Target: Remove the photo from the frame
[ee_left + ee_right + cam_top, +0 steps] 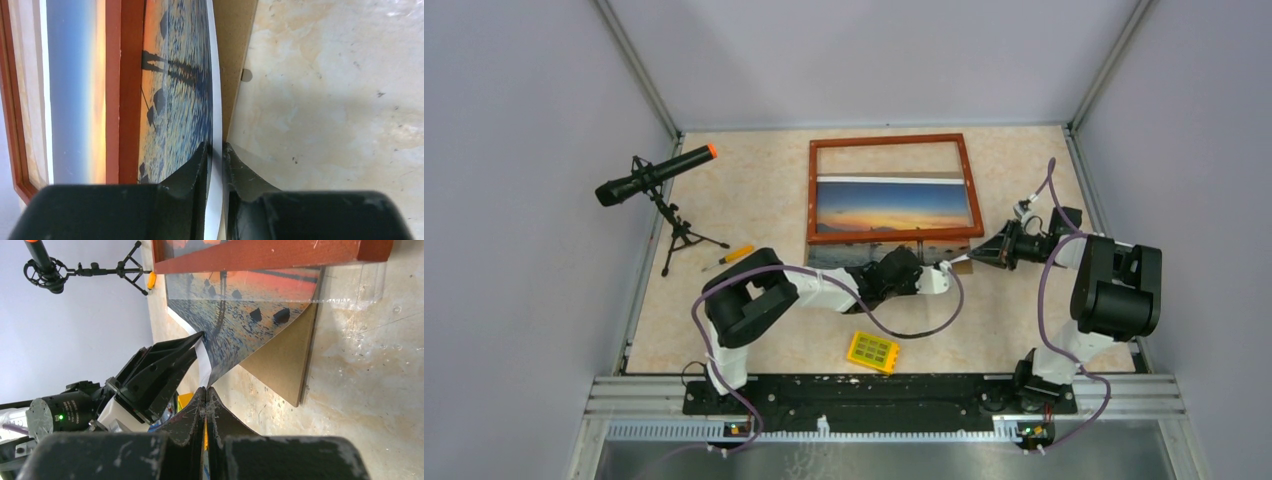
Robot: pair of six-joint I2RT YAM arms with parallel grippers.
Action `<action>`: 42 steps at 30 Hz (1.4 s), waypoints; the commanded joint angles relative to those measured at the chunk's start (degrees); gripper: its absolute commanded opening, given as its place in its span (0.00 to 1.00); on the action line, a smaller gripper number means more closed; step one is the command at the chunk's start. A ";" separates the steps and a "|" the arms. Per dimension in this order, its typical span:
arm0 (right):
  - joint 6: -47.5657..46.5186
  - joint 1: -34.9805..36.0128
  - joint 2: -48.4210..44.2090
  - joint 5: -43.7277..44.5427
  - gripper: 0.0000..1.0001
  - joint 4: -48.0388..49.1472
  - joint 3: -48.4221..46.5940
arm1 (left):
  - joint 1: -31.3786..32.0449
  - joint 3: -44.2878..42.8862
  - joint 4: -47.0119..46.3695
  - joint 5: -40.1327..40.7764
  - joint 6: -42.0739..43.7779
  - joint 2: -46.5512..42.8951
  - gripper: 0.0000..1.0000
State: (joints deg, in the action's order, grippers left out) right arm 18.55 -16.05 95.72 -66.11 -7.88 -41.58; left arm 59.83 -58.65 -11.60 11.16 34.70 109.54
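Observation:
The frame (889, 142) lies flat at the back middle, its reddish-brown border (131, 75) crossing the sunset photo (894, 207). The photo's near part sticks out past the frame's near rail (270, 255) and lifts off the brown backing board (282, 365). My left gripper (944, 272) straddles the photo's white near margin (215, 100). In the left wrist view its jaws (215, 147) stand a narrow gap apart with that margin between them. My right gripper (972, 258) is shut on the photo's near right corner, fingertips (205, 389) pressed together.
A black microphone on a tripod (654, 175) stands at the left. An orange-handled tool (736, 254) lies near it. A yellow block (873, 351) sits near the front middle. A clear sheet (360, 285) juts from under the frame's corner. Metal rails edge the table.

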 commanded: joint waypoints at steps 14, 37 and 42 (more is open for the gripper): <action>-8.15 -1.41 -1.92 -0.45 0.40 -7.41 -2.95 | -1.83 -3.40 17.84 -6.27 -1.65 -8.64 0.00; -12.49 -1.10 -3.95 20.47 0.79 -10.79 -22.28 | -4.05 -23.49 54.26 -17.14 -4.60 -25.06 0.00; -16.80 0.59 -4.47 18.93 0.76 -12.32 -20.98 | -5.16 -21.24 52.60 -11.76 -3.80 -29.36 0.00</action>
State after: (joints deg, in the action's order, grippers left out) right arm 5.43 -16.38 91.57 -46.59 -20.18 -61.95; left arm 55.44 -80.95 40.47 -4.38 31.14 84.16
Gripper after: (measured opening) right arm 0.776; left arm 0.003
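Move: The photo's near white edge already runs between the left gripper's nearly closed tips. The frame's centre lies about 13 cm ahead and 5 cm left of them, slightly lower, the brown board's some 6 cm ahead and 5 cm left, and the yellow window block about 21 cm back and 9 cm left. The right gripper already holds the photo's lifted near right corner; that edge at the left tips is some 11 cm to its left, roughly level front to back and about 5 cm lower. Shut the left fingers on the photo's near edge and draw it back about 7 cm, out from under the frame's near bar, drifting left, then raise the still-closed gripper to some 19 cm above its start, clear of the photo. Meanwhile open the right gripper wide to let go of the corner, ease back a centimetre, then take it forward, right and up, away from the photo, rolling its left side down. ##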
